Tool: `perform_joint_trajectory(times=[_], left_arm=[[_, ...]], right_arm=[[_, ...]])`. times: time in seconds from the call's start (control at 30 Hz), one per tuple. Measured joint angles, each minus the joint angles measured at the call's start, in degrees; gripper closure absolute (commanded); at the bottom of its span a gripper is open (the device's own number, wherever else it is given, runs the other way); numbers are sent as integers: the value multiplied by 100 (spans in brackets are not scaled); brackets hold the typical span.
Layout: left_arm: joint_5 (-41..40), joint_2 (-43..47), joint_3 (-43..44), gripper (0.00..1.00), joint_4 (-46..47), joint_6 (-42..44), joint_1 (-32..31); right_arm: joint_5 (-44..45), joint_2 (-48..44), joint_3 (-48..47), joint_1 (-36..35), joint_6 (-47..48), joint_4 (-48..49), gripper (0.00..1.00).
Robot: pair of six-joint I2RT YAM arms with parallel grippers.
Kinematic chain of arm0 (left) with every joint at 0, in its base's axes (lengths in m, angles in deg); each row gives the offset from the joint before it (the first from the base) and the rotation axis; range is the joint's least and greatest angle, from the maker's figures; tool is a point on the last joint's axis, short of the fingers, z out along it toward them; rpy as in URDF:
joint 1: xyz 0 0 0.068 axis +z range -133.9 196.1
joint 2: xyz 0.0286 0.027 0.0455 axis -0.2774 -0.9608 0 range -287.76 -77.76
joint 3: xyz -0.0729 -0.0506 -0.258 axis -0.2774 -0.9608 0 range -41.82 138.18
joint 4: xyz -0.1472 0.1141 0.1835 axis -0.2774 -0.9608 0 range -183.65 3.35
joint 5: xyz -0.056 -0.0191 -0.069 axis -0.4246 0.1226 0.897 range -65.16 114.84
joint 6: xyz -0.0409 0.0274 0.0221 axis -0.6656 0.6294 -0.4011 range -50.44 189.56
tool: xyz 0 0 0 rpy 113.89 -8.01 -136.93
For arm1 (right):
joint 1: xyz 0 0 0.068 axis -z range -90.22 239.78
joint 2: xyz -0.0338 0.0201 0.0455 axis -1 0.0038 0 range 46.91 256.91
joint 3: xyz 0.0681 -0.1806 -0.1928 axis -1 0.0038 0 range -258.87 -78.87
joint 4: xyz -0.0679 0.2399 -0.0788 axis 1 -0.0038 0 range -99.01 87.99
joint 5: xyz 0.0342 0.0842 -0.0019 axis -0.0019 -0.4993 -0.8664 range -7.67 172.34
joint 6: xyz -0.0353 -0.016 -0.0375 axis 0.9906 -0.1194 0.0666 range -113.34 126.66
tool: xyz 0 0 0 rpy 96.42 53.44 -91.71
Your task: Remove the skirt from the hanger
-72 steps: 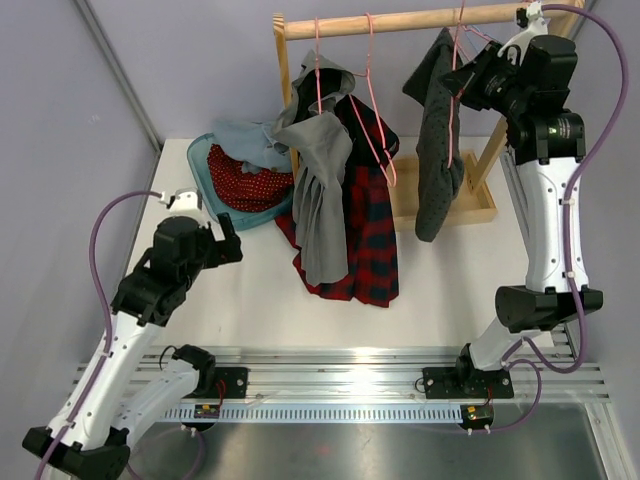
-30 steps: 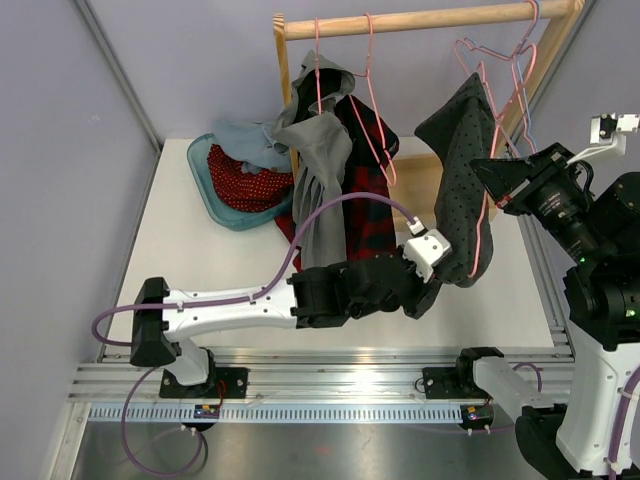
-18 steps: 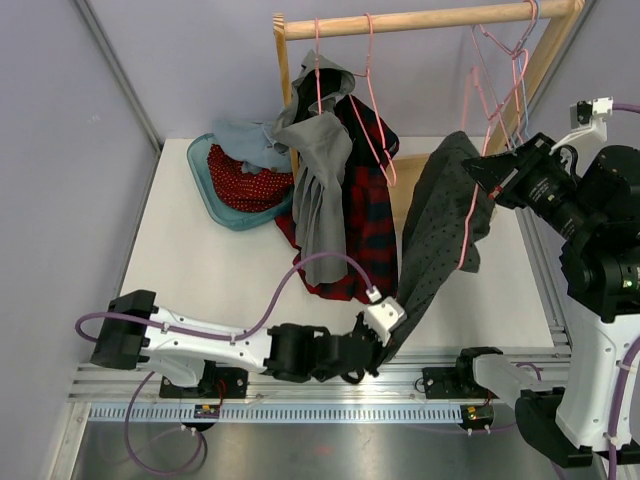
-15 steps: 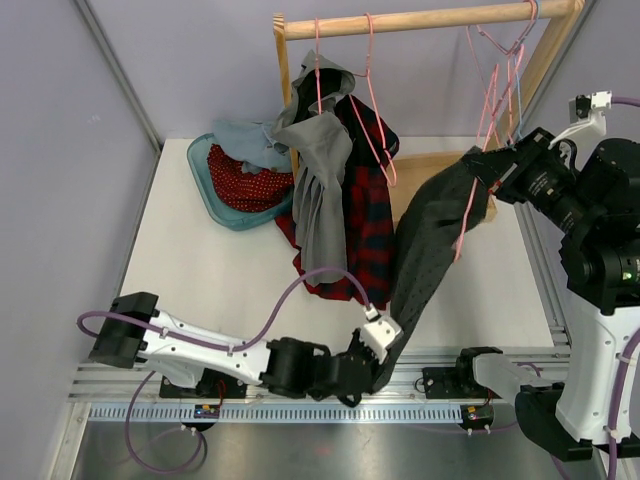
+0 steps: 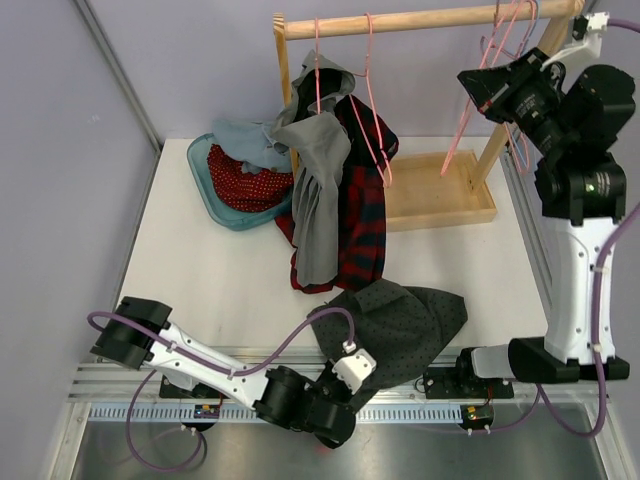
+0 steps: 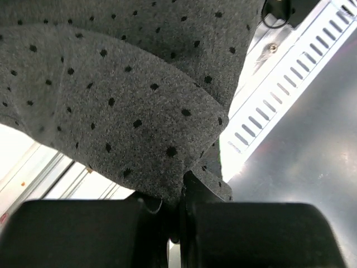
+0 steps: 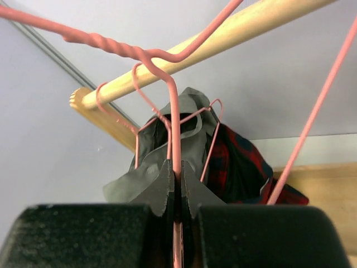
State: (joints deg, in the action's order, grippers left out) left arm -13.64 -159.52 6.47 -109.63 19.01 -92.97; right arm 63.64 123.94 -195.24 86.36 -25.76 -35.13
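The red and dark tartan skirt (image 5: pixel 366 215) hangs from a pink wire hanger (image 5: pixel 371 60) on the wooden rail (image 5: pixel 420 19), partly behind a grey garment (image 5: pixel 320 190). In the right wrist view the skirt (image 7: pixel 241 167) shows beyond the jaws. My right gripper (image 5: pixel 472 84) is up by the rail's right end, shut on a bare pink hanger (image 5: pixel 455 140); its wire (image 7: pixel 175 134) runs between the pads. My left gripper (image 5: pixel 358 385) is low at the table's front edge, shut on a dark grey dotted garment (image 5: pixel 400 325) that fills the left wrist view (image 6: pixel 111 84).
A teal basket (image 5: pixel 203 175) holding a red dotted garment (image 5: pixel 245 180) sits at the back left. The rack's wooden base (image 5: pixel 440 205) lies under the rail. An aluminium slotted rail (image 6: pixel 268 100) runs along the table's front under the dotted garment.
The dotted garment came off the hanger held by my right gripper and was pulled down to the table's front by my left gripper. The right arm rose to the rail with the bare hanger.
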Motion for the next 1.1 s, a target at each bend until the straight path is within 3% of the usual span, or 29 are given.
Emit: perform_joint_trajectory(times=[0.27, 0.47, 0.67, 1.1], left_arm=[[-85, -306, -9, 100, 35, -98, 0], [-103, -356, -9, 100, 37, -140, 0], [-105, -356, -17, 100, 83, -168, 0], [-105, -741, -42, 100, 334, -94, 0]], right_arm=[[-205, 1163, -269, 0, -192, 739, 100], [-463, 1333, 520, 7, -772, 1137, 100], [-658, 831, 1510, 0, -1283, 1425, 100], [-1523, -791, 1784, -85, -2439, 1532, 100]])
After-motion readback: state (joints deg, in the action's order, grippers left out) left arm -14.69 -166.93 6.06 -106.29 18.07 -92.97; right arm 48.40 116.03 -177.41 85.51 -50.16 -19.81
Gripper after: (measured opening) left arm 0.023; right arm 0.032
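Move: The wooden rod, where the empty pink hanger pinched in the right hand is to go, lies about 11 cm ahead, some 4 cm to the left and 6 cm above that hand. Other empty hangers hang some 9 cm to the hand's right and 9 cm ahead; the plaid garment hangs about 20 cm to its left, 10 cm ahead and 20 cm lower. From the left hand, which still holds one end of the dotted skirt, its middle lies roughly 13 cm ahead, 9 cm right and slightly lower. The pink hanger, kept pinched by the right fingers, is carried forward and then down towards the rod, about 10 cm each way, before the hand draws back some 15 cm, rising and edging left, the wrist turning counter-clockwise with its left side lifting. The dotted skirt's gripped end is lowered about 3.5 cm by the left hand, which stays closed. ##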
